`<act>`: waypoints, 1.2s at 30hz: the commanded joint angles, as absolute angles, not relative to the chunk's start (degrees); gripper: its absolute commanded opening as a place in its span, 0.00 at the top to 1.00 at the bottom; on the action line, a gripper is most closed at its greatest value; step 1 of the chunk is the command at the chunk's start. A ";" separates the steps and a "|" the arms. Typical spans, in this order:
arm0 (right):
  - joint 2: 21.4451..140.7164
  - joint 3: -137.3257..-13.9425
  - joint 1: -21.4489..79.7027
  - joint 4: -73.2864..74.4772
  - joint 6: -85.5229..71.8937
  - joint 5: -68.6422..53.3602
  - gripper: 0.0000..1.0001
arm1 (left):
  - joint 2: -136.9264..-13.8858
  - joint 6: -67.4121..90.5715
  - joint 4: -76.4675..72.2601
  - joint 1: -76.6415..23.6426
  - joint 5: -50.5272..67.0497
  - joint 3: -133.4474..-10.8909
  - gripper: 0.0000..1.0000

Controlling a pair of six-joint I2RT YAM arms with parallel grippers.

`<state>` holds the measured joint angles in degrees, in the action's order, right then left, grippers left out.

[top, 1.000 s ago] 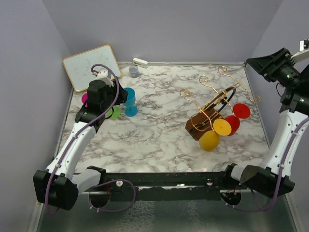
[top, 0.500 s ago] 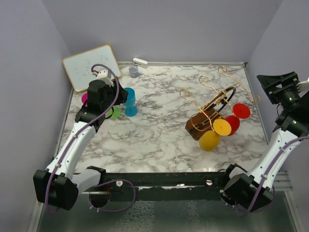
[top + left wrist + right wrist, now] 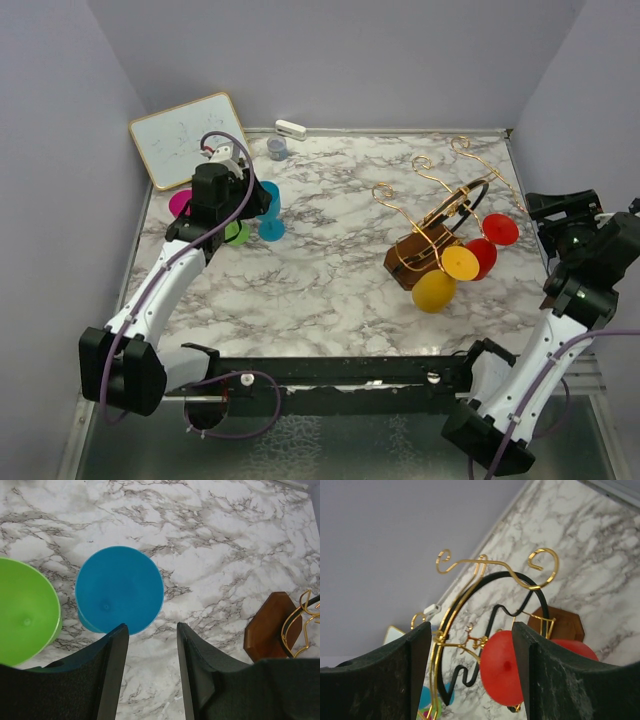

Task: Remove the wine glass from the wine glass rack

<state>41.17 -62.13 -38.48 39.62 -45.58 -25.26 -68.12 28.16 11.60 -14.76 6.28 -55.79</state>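
The wine glass rack (image 3: pixel 415 255) is a dark brown block with curling gold wire arms, standing right of the table's middle. A red wine glass (image 3: pixel 500 229) and a yellow one (image 3: pixel 460 263) hang from it. My right gripper (image 3: pixel 548 222) hovers just right of the rack, open and apart from it. In the right wrist view the gripper (image 3: pixel 471 627) frames the gold arms (image 3: pixel 495 567) and a red glass foot (image 3: pixel 502 667) farther off. My left gripper (image 3: pixel 258 200) is open above a blue glass (image 3: pixel 270 212). In the left wrist view the gripper (image 3: pixel 150 630) holds nothing, with the blue glass (image 3: pixel 119 587) just beyond its fingertips.
A green glass (image 3: pixel 237 233) and a pink one (image 3: pixel 181 203) stand beside the blue glass. A whiteboard (image 3: pixel 188 138) leans in the back left corner, with a white eraser (image 3: pixel 291 129) and a small grey cup (image 3: pixel 277 148) along the back edge. Walls close in on three sides.
The right arm has swung down from high at the back right to just right of the rack, its jaws a little wider. The left arm has shifted slightly.
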 commanded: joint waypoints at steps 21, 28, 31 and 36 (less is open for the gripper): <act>45.88 -62.23 -30.64 50.40 -41.41 -14.97 0.34 | -71.44 29.36 9.52 -15.03 8.02 -57.63 0.55; 41.29 -55.53 -29.01 49.34 -40.10 -13.38 0.34 | -71.37 29.40 9.57 -15.03 8.65 -57.49 0.55; 40.17 -54.06 -29.00 49.17 -40.16 -13.39 0.36 | -71.37 29.53 9.49 -15.02 8.95 -57.34 0.55; 40.16 -56.52 -28.70 49.71 -40.40 -12.82 0.41 | -71.36 29.56 9.44 -15.03 9.14 -57.30 0.55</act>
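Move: The red wine glass hangs foot-up in the rack, its middle about 15 cm below the right hand, some 3 cm to its left and 2 cm back; the foot is nearer, roughly 8 cm down. The yellow glass hangs about 8 cm left of the red one and 6 cm nearer the robot. The rack's wooden base stands some 12 cm left, 3 cm ahead and 31 cm below. From the left hand, the red glass lies about 46 cm right and 12 cm back, slightly lower. The red glass's foot is approached from above: the right hand sinks about 9 cm, pausing briefly early on, then drifts a couple of centimetres left and back while tipping some 15 degrees farther down. Its open fingers come close around the foot and stem, with no closed grip yet. The left hand dips about 2.5 cm beside the standing blue glass and stays there, open. ##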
